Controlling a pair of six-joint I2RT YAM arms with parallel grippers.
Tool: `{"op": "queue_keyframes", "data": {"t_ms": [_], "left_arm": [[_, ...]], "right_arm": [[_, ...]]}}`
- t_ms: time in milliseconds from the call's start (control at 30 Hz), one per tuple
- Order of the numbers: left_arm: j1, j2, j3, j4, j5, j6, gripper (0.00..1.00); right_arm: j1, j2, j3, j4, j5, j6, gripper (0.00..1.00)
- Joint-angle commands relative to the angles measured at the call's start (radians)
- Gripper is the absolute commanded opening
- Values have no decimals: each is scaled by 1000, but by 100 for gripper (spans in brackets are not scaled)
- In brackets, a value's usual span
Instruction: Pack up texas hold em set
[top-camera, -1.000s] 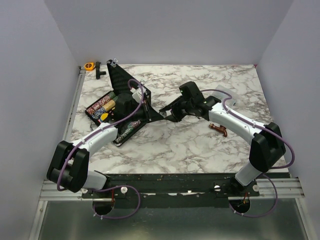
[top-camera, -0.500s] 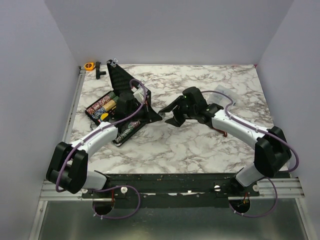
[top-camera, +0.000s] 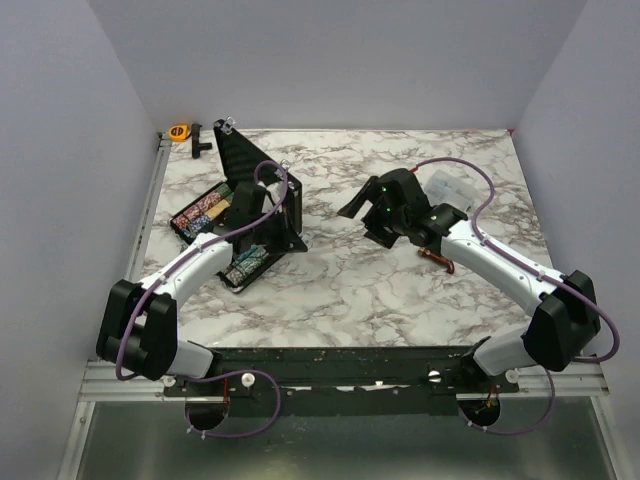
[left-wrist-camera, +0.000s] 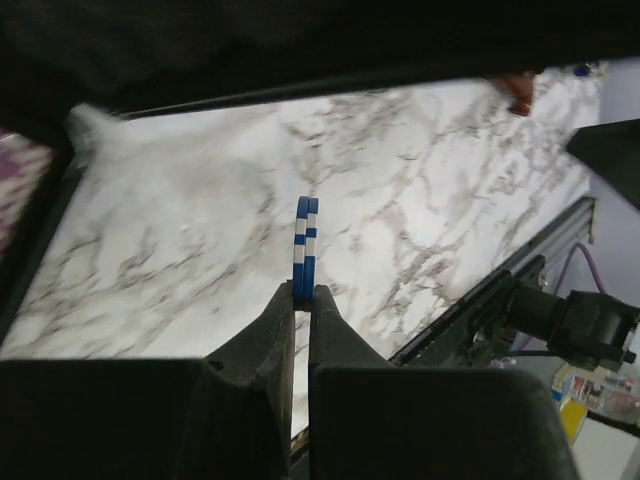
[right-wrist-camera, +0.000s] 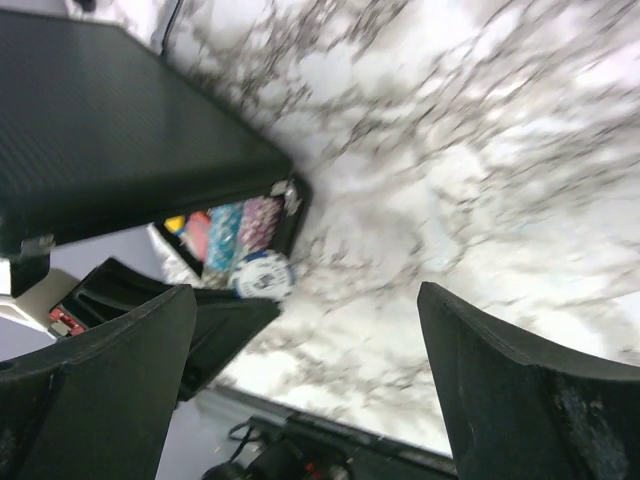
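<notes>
The texas hold em set's black case (top-camera: 258, 170) lies open at the table's left, lid raised, with rows of multicoloured chips (top-camera: 200, 212) in its tray. My left gripper (top-camera: 262, 226) hangs by the lid's near side. It is shut on two blue-and-white discs (left-wrist-camera: 305, 245) held together on edge above the marble, fingertips (left-wrist-camera: 322, 300) pinching their lower rims. The right wrist view shows those discs (right-wrist-camera: 265, 275) beside the case's corner, with the lid (right-wrist-camera: 120, 140) above it. My right gripper (top-camera: 366, 220) is open and holds nothing, a short way right of the case.
An orange tape roll (top-camera: 179, 131) and a small black part (top-camera: 197, 141) sit at the back left corner. A clear plastic bag (top-camera: 450, 187) lies behind the right arm. A small red-brown object (top-camera: 437, 258) rests on the marble by the right forearm.
My right gripper opened wide and drew back right, away from the lid's corner. The lid stayed where it was. The left gripper finished shutting on the discs.
</notes>
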Motion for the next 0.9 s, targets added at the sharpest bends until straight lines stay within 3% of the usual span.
{"op": "queue_keyframes", "data": {"t_ms": [0,200,400,633,867], "left_arm": [[110,-73,-20,-225,-121,27,0],[305,-190,-41,-327,-327,21,0],[385,-224,43,-400,-502,69,0],[511,-62,178,-444,-615,118,0],[559,163,349,-528,-675,87,0]], "right_arm": [[-66,-58,-34,-83,161,-170,93],[-168,-79,-113,-68,206,-286,93],[-187,-83,-146,-41,305,-394,92],[-195,-86,-216,31,317,-462,92],[-196,-85,-310,106,330,-475,91]]}}
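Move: The gap at the end of the blue chip row in the open case lies about 28 cm left of the left hand, 8 cm ahead and 8 cm below. The yellow disc is roughly 25 cm left of that hand and 5 ahead; the light-blue chip row 14 left, 2 ahead. From the right hand the same gap is some 44 cm left, 6 ahead and 13 lower; the brown tap is about 20 cm right, 3 back, 15 lower. The blue-and-white chips, still pinched edge-on in the shut left fingers, are swept some 28 cm left, nearly level and quickly, towards the blue row, easing forward late while the wrist turns nearly 50 degrees counter-clockwise and its left side rises. The empty right hand, staying wide open, withdraws about 15 cm right towards the tap and sinks, rolling left side down. ##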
